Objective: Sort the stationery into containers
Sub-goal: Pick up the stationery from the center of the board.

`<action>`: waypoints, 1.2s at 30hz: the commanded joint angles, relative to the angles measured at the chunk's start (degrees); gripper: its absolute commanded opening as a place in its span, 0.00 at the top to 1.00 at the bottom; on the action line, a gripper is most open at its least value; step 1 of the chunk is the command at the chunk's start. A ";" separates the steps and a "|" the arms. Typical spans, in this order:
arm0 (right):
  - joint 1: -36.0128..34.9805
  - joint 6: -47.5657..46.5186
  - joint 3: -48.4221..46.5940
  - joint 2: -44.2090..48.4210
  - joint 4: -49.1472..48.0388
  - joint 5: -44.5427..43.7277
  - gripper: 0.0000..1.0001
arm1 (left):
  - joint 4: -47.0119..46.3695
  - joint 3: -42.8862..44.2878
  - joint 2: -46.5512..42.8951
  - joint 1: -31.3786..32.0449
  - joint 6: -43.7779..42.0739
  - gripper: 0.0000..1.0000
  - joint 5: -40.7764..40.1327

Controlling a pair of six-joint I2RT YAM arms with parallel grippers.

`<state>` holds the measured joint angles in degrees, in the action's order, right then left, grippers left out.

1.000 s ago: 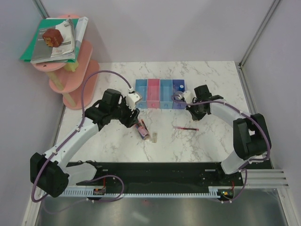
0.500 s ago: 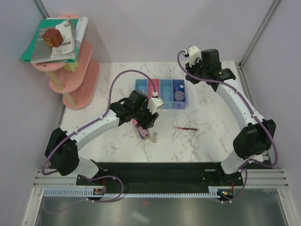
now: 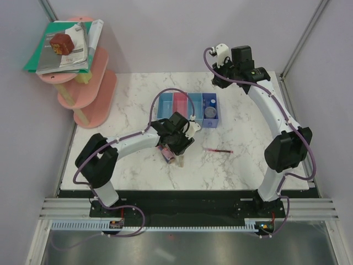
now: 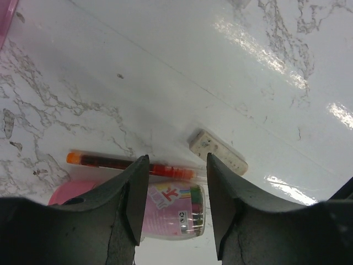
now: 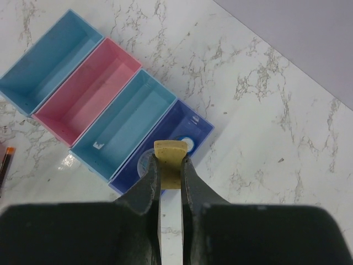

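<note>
My left gripper [image 3: 180, 144] is open and low over the table. In the left wrist view its jaws [image 4: 174, 161] straddle the end of a pink-labelled tube [image 4: 172, 211]. A thin red pen [image 4: 127, 164] lies against the tube, and a pale tan block [image 4: 218, 150] lies just beyond. My right gripper [image 3: 222, 81] is raised at the back and shut on a tan block [image 5: 170, 150], high above the darker blue tray [image 5: 194, 126]. The four joined trays [image 3: 186, 99] stand mid-table. The darker blue one holds a clear roll and a blue-capped cylinder [image 3: 210, 112]. Another red pen [image 3: 219, 150] lies to the right.
A tiered pink round shelf [image 3: 94, 88] with stacked books and a brown block [image 3: 62, 43] stands at the back left. Walls and a metal frame post [image 3: 300, 41] close the back and right. Purple cables loop off both arms.
My left gripper has moved right, over the tube. My right gripper has risen from the table by the darker blue tray to the back and has since shifted only slightly.
</note>
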<state>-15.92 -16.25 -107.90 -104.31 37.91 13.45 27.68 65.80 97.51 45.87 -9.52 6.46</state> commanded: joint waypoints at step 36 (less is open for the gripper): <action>-0.16 0.69 -2.49 -0.89 -3.11 4.30 1.00 | 0.88 -0.67 5.05 4.76 5.03 0.47 4.70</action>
<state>-15.92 -16.03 -110.67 -107.20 36.82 16.56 27.94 63.94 101.62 50.04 -6.26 8.75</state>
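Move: The pale eraser the left hand is after lies about 4 cm back towards the base, about 1 cm to the right and some 5 cm below its half-open fingers. The pink-capped bottle lies level with the hand and about 5 cm left, with the dark red pen beside it, roughly 1 cm ahead and 3 cm left; the red pencil lies level and some 15 cm right. From the raised right hand the eraser is about 24 cm back, 10 cm left and 26 cm down. The left hand sinks about 3.5 cm towards the eraser, starting nearly straight down and then easing back as it drops, past the end of the bottle and pen. Once low it stops sinking and keeps drawing back towards its base, about 4 cm in all and about 1 cm to the right, its fingertips tipping some 5 degrees back to bring the half-open, unclosed fingers over the eraser. ##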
